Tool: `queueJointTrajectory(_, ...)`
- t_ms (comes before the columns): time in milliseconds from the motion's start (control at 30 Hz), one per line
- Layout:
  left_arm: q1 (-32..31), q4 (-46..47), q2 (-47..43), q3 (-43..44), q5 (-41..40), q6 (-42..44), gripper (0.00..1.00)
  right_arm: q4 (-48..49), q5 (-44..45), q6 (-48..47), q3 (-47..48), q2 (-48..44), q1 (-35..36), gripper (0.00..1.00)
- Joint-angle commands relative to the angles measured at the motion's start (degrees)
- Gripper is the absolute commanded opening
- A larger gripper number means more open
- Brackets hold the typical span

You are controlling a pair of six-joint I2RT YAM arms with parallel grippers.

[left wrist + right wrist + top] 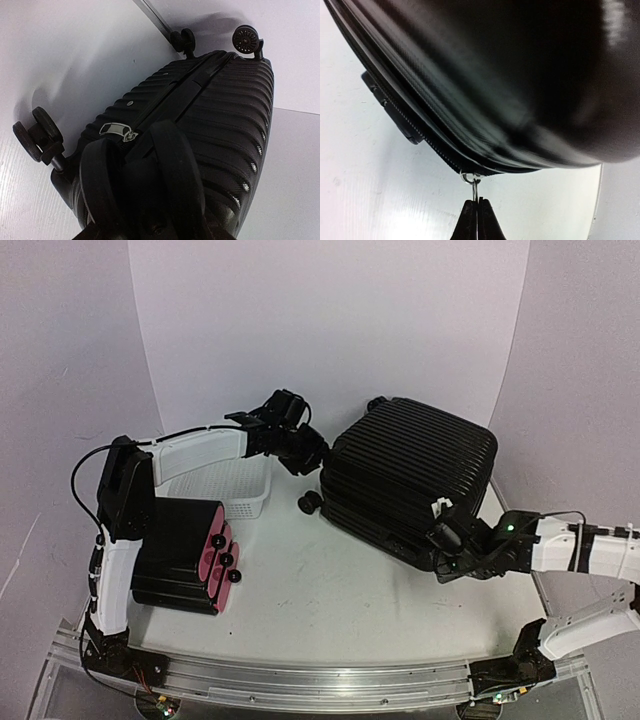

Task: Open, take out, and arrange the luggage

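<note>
The luggage, a big black ribbed hard-shell suitcase, lies flat on the table at centre right with its shell closed. At its left end my left gripper has its fingers closed round one of the black wheels. A silver zipper pull lies just left of those fingers. At the near right corner my right gripper is shut on another zipper pull, which hangs from the zip line under the shell.
A smaller smooth black case with a pink side and black knobs lies at the left, by the left arm. Behind it sits a white perforated basket. White backdrop walls curve round the back and sides.
</note>
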Motion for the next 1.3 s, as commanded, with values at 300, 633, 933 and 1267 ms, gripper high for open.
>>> queueJointTrajectory(300, 3.8, -2.0, -0.9, -2.5, -9.1, 7.2, 0.21, -3.6, -8.5, -5.1, -6.9, -16.6, -8.6, 0.0)
queueJointTrajectory(633, 4.7, -2.0, -1.2, -2.5, -8.8, 10.1, 0.2, 0.9, -11.1, -8.1, -6.0, -13.0, -17.9, 0.0)
queueJointTrajectory(933, 4.7, -2.0, -1.3, -2.4, -8.8, 13.2, 0.2, 7.9, -17.4, -18.9, -5.1, -11.0, -30.0, 0.0)
queueJointTrajectory(1267, 4.7, -2.0, -0.8, -1.3, -7.5, 20.8, 0.2, 25.3, -37.4, -35.8, -4.3, -1.5, -47.0, 0.0)
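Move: The right hand already pinches the zipper pull at the suitcase's near corner; the suitcase's right side, where the seam goes on, lies about 12 cm ahead and 8 cm right, roughly level. The combination lock is some 9 cm left and 3 cm farther out, the lower wheel about 27 cm left, 12 cm ahead and 6 cm lower. The left hand grips the upper wheel; from it the zipper pull lies roughly 21 cm back, 24 cm right and 9 cm down. Right hand drags the zipper pull about 9 cm right, curving forward around the corner; left keeps wheel gripped. ##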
